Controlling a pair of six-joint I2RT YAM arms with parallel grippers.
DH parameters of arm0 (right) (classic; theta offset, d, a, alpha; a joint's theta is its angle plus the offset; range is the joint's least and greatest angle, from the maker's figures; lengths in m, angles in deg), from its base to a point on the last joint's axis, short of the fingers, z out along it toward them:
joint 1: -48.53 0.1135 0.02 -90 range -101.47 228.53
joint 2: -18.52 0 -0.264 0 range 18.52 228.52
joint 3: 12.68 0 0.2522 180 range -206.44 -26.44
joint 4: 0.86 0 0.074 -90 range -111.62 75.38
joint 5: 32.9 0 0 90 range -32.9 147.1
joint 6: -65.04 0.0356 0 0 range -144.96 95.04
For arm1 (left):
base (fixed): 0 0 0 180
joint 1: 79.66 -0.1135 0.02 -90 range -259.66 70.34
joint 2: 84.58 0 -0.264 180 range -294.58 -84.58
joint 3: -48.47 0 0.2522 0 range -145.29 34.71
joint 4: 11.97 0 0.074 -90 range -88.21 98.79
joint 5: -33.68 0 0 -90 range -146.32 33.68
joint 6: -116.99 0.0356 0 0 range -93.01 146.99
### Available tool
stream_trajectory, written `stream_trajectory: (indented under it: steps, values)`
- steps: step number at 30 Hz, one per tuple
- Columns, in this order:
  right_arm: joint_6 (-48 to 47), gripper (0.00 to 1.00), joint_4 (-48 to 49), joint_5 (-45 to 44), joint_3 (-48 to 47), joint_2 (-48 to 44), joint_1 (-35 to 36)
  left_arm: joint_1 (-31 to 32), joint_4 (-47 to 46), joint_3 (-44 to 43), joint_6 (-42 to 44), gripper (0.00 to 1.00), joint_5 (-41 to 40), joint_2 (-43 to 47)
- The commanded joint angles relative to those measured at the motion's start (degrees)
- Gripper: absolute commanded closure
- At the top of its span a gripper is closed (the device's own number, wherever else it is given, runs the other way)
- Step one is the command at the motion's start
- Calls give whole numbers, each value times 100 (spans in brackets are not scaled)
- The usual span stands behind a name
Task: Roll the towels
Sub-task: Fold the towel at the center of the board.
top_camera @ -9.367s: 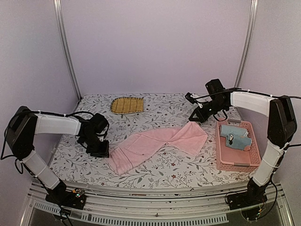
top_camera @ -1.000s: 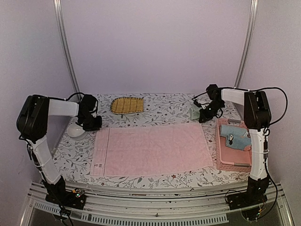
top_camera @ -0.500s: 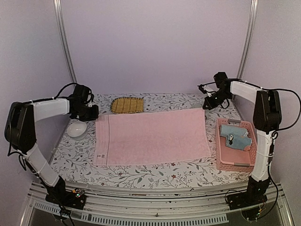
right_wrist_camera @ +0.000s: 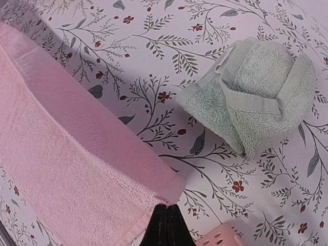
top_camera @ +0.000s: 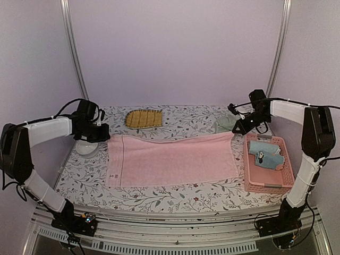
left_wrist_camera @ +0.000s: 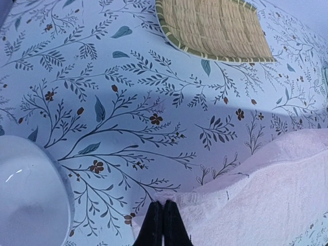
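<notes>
The pink towel [top_camera: 172, 162] lies spread across the middle of the table, its far edge raised a little. My left gripper [top_camera: 107, 137] is shut on its far left corner; in the left wrist view the black fingertips [left_wrist_camera: 163, 204] pinch the pink towel [left_wrist_camera: 266, 197] at that corner. My right gripper [top_camera: 237, 130] is shut on the far right corner, the gripper [right_wrist_camera: 166, 207] pressed on the pink towel [right_wrist_camera: 66, 169]. A bunched sage green towel [top_camera: 225, 125] [right_wrist_camera: 253, 97] lies just beyond that corner. The light blue towel [top_camera: 264, 154] rests in the pink basket [top_camera: 268, 186].
A white bowl [top_camera: 86, 147] [left_wrist_camera: 25, 205] sits by the towel's left edge, close under my left arm. A yellow-brown woven mat [top_camera: 143, 118] [left_wrist_camera: 218, 31] lies at the back. The basket's corner [right_wrist_camera: 220, 238] is right beside my right fingers. Walls close in on both sides.
Both grippers have come toward the near side and lower, bringing the towel's far edge with them. The green towel behind the right corner shows again.
</notes>
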Motion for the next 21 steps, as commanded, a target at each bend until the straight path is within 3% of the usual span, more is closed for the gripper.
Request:
stream_trajectory:
  steps: [1, 9, 21]
  values:
    - [-244, 98, 162, 156, 448, -470, -29, -42, 381, 256, 104, 100, 245, 238]
    - [-316, 98, 115, 165, 1125, -1007, -29, -128, 1288, 382, -26, 100, 284, 202]
    - [-615, 98, 29, 383, 1758, -1344, -29, -162, 1867, 390, 59, 100, 510, 245]
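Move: Some 19 cm back of the left hand and 10 cm lower lies the pink towel's near left corner. The white bowl is about 10 cm to that hand's left, level with it, and the bamboo tray roughly 21 cm ahead and 13 cm right. From the right hand the near right corner is some 17 cm straight back, also 10 cm down; the green towel sits about 12 cm straight ahead, the pink basket 10 cm back and 14 cm right. Drawing back together towards the robot, both shut grippers keep their pinch on the pink towel's raised far corners and carry that edge over the part lying on the table, towards the near edge. The left goes about 8 cm back and sinks 5 cm, its fingers tipping nearly 20 degrees closer to vertical; the right comes back some 7 cm, dropping only slightly. ##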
